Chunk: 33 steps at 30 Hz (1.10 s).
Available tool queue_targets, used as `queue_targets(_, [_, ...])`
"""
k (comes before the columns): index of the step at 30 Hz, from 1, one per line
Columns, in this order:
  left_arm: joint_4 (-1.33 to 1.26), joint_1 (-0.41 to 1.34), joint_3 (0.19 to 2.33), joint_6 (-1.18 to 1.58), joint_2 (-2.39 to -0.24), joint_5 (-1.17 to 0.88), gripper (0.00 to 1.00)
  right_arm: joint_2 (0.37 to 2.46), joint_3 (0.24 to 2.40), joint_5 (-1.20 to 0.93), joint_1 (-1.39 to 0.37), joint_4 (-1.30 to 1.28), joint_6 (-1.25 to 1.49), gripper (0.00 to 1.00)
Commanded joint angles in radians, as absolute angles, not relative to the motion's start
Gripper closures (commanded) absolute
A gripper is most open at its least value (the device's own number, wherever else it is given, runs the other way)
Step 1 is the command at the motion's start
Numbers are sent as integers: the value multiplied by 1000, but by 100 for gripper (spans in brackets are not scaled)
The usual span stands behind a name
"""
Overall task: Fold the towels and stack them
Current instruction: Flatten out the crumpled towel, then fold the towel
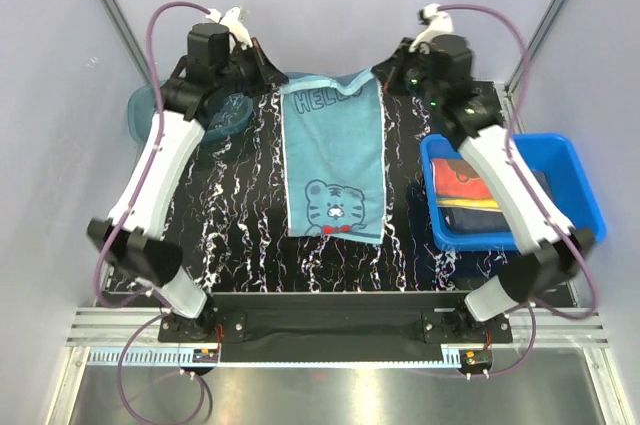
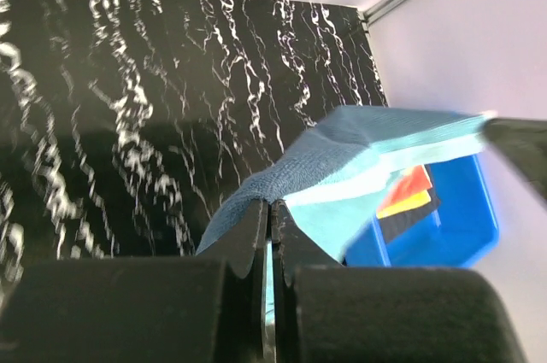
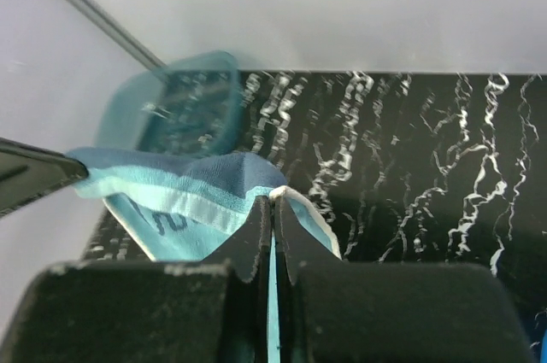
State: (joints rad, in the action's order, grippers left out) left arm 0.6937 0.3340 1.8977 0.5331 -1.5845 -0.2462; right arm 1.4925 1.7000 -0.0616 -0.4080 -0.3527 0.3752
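A teal towel [image 1: 335,160] with a tiger face and "HELLO" print hangs stretched in the air over the middle of the black marbled table [image 1: 245,215]. Its far edge is held high above the surface. My left gripper [image 1: 283,80] is shut on the far left corner, and the teal towel [image 2: 342,149] bunches at its closed tips [image 2: 272,202]. My right gripper [image 1: 378,75] is shut on the far right corner, where the white-hemmed teal towel [image 3: 171,184] rises from its tips [image 3: 273,199]. An orange-red towel [image 1: 465,180], a yellow one and a dark one lie in the blue bin.
A rigid blue bin [image 1: 585,195] stands at the table's right edge under the right arm, also seen as the blue bin [image 2: 461,226]. A teal mesh basket [image 1: 145,110] sits at the far left corner, the same basket [image 3: 184,107]. Pale walls close in the far side.
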Motion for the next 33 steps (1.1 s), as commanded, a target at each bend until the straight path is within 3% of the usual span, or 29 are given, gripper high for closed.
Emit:
queue_targets(1, [474, 258, 1904, 538, -1719, -514, 100, 1628, 1773, -46, -381, -218, 293, 100])
queue_targets(7, [279, 224, 1952, 545, -1926, -645, 100, 1899, 1933, -147, -322, -209, 256, 100])
queue_targets(13, [187, 192, 2051, 564, -2071, -735, 100, 2008, 2009, -204, -285, -189, 250, 100])
queue_targets(20, [306, 178, 2034, 578, -2141, -739, 100, 2066, 2039, -224, -268, -343, 281, 100])
queue_targets(24, [428, 176, 1912, 539, -2074, -700, 100, 2077, 2011, -233, -253, -597, 287, 100])
queue_targets(33, [678, 178, 1740, 422, -1980, -571, 100, 1974, 1767, -297, -244, -730, 249, 100])
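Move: Both hands already hold the teal towel's far corners high up. Its tiger-print near hem, on the table, has its middle about 17 cm back, 11 right and 38 below the left hand; from the right hand, about 18 back, 10 left and 40 below. The blue bin's middle lies roughly 28 cm right of and 5 back from the right hand; the empty basket is some 20 ahead and 20 left of the left hand, both well below. Both shut hands swing the towel about 15 cm forward and down, then draw back while sinking, tipping down. ##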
